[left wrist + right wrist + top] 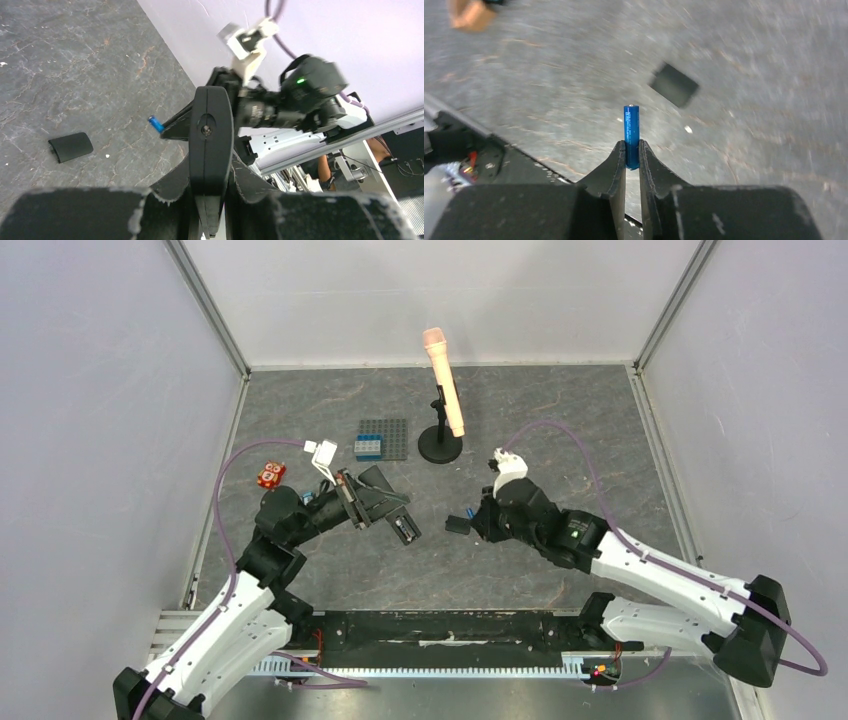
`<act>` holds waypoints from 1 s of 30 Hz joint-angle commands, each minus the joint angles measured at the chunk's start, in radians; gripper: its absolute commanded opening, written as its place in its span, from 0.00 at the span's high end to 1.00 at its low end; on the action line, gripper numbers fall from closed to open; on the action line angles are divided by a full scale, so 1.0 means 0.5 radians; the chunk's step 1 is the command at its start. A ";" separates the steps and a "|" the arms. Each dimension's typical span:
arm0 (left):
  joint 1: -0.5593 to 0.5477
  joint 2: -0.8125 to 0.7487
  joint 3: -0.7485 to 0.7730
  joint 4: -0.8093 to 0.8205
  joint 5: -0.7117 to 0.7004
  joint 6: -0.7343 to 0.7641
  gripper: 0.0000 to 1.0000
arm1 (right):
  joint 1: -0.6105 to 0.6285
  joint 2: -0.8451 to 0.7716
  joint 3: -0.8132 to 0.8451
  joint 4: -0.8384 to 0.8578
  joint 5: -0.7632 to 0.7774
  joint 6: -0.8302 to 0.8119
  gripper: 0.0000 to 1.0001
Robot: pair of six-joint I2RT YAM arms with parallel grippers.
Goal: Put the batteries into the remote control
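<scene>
My left gripper (375,502) is shut on the remote control (403,528), a flat black bar held above the table. In the left wrist view the remote (211,130) stands edge-on between the jaws of that gripper (211,175). My right gripper (478,518) is shut on a slim blue battery (631,135), which sticks out past the gripper's tips (632,149). The battery tip (155,123) also shows in the left wrist view, just left of the remote. The small black back cover (457,525) lies on the table between the two grippers, and shows in both wrist views (71,146) (674,84).
A peach microphone (443,390) on a black stand (440,448) rises at the back centre. A grey studded plate (392,432) with a blue brick (368,447) lies left of it. A small red object (270,475) lies far left. Walls enclose three sides.
</scene>
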 commanded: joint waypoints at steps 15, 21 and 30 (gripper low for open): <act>0.007 -0.068 -0.111 0.121 0.022 -0.011 0.98 | -0.278 0.006 -0.801 -0.152 0.693 1.822 0.89; 0.005 -0.080 -0.112 0.063 0.010 0.013 0.98 | -0.288 0.236 -0.722 -0.213 0.698 2.080 0.85; 0.006 -0.098 -0.122 0.018 -0.006 0.032 0.98 | -0.291 0.306 -0.465 -0.347 0.739 1.986 0.43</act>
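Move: The right hand, pinching the blue battery, is bound for a bare patch of table roughly 12 cm to its right, 1 cm ahead and 17 cm below. The battery cover lies on the table about 3 cm ahead and 17 cm below, with no sideways offset; the remote control, in the left gripper, is some 16 cm to the left, level fore and aft, about 9 cm higher. From the left hand the patch is about 29 cm right, 3 cm ahead and 27 cm down. Lets go of the blue battery on the bare table: the right hand first swings down about 16 cm and right about 12 cm, away from the remote control, turning some 60 degrees clockwise and tipping its fingers more steeply down. Near the table the fingers part to about half open and the hand starts to lift. The left gripper keeps its hold on the remote control, sinking about 2 cm. ##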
